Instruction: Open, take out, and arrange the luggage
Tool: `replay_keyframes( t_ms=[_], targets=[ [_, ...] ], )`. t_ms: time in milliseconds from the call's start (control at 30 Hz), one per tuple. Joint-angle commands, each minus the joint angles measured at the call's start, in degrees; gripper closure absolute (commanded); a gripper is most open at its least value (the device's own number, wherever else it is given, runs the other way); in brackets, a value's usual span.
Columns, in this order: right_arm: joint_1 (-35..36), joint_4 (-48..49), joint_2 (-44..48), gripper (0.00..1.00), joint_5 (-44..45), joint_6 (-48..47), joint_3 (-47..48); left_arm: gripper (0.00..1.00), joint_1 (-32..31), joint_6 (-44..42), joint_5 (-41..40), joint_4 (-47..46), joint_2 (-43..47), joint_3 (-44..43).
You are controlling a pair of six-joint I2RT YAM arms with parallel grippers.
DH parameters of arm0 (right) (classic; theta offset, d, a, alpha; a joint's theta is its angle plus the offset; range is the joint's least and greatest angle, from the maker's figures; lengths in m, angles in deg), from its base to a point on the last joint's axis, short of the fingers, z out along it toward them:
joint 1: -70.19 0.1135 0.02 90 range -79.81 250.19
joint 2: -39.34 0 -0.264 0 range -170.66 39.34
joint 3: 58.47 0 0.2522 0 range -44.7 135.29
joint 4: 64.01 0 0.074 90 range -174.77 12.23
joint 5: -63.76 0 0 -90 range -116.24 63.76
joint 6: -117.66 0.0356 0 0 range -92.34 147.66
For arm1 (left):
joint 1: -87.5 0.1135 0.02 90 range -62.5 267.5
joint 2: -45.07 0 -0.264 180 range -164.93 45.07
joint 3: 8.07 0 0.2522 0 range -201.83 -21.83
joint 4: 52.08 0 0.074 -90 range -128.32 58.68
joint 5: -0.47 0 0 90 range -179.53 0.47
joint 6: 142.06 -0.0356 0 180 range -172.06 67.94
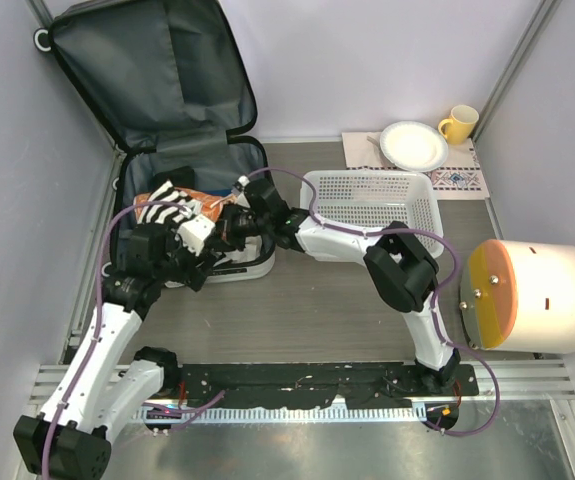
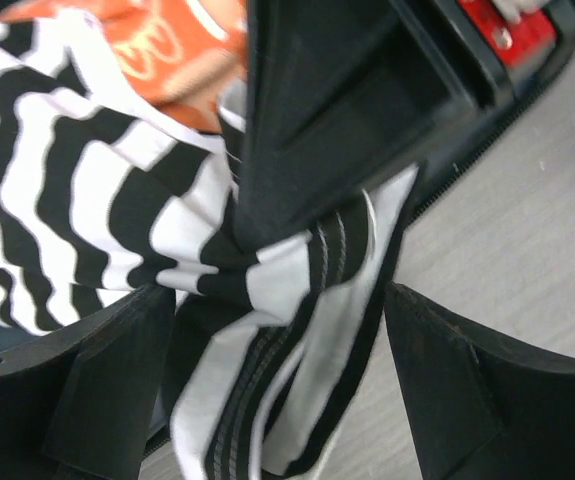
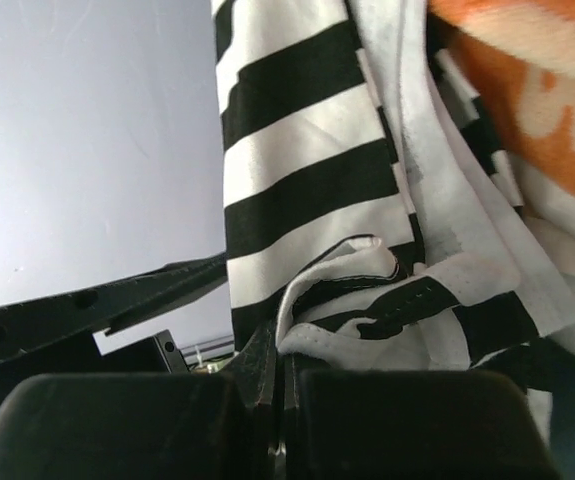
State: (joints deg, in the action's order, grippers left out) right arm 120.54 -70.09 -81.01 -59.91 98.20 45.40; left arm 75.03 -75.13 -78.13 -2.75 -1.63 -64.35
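Note:
The luggage [image 1: 147, 70] lies open at the back left, its lid with dark grey lining leaning on the wall. A black-and-white striped garment [image 1: 172, 208] and an orange garment [image 1: 152, 196] lie in its lower half. My right gripper [image 1: 239, 216] reaches over the case's front edge; in the right wrist view it [image 3: 279, 375] is shut on a hem of the striped garment [image 3: 307, 160], beside the orange garment [image 3: 537, 60]. My left gripper [image 1: 207, 240] is open, and a fold of the striped garment [image 2: 267, 350] hangs between its fingers [image 2: 117, 380].
A white slatted basket [image 1: 419, 196] stands right of the suitcase. A white plate [image 1: 413, 145] and a yellow mug [image 1: 458, 123] sit on a mat at the back right. A white cylinder with an orange face [image 1: 537, 298] is at the right edge.

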Motion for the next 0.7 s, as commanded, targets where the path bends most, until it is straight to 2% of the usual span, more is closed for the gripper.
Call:
replay_keyframes(
  t_ms=[0, 333, 433, 567, 667],
  targets=[
    [0.72, 2.60, 3.02, 0.99, 0.18, 1.53, 5.34, 0.13, 0.08, 10.49, -5.50, -11.31, 1.96, -0.80],
    [1.24, 2.51, 3.20, 0.99, 1.33, 2.23, 6.22, 0.17, -0.01, 12.61, -14.30, -9.29, -1.38, -2.74],
    [1.77, 2.16, 3.72, 0.99, 1.24, 2.41, 5.44, 0.26, 0.08, 12.00, -15.44, -8.16, -0.68, -3.35],
    [2.39, 1.81, 5.13, 0.99, 0.89, 2.41, 1.84, 0.53, 0.08, 5.95, -12.64, -0.53, 2.47, -6.16],
    [3.09, 2.07, 5.66, 0.99, 0.45, 2.14, 0.78, 0.69, 0.08, -1.26, -6.49, 8.35, 5.37, -8.27]
  ],
)
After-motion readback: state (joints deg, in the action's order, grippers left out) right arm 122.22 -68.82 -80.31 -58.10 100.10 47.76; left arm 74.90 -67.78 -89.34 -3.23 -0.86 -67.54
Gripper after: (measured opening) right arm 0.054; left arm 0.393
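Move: The hanging fold of the striped shirt, which I'm about to close on, lies about 3 cm ahead of my open left hand, level left to right, and some 1 cm lower. The shirt corner still pinched in my right hand is some 5 cm ahead of my left hand, 3 cm to its right and 2 cm higher. The orange cloth lies about 14 cm ahead, straight on, 9 cm lower. From my right hand the fold is some 2 cm back, 3 cm left and 3 cm below. I bring my open left hand forward and up by about 2 cm, then shift it some 3 cm left while swinging it about 15 degrees counter-clockwise around the hanging striped fold. As I rise a little more and ease back, its fingers close to under half open around the cloth. My right hand raises its pinched corner about 3 cm early on, then keeps its hold. ##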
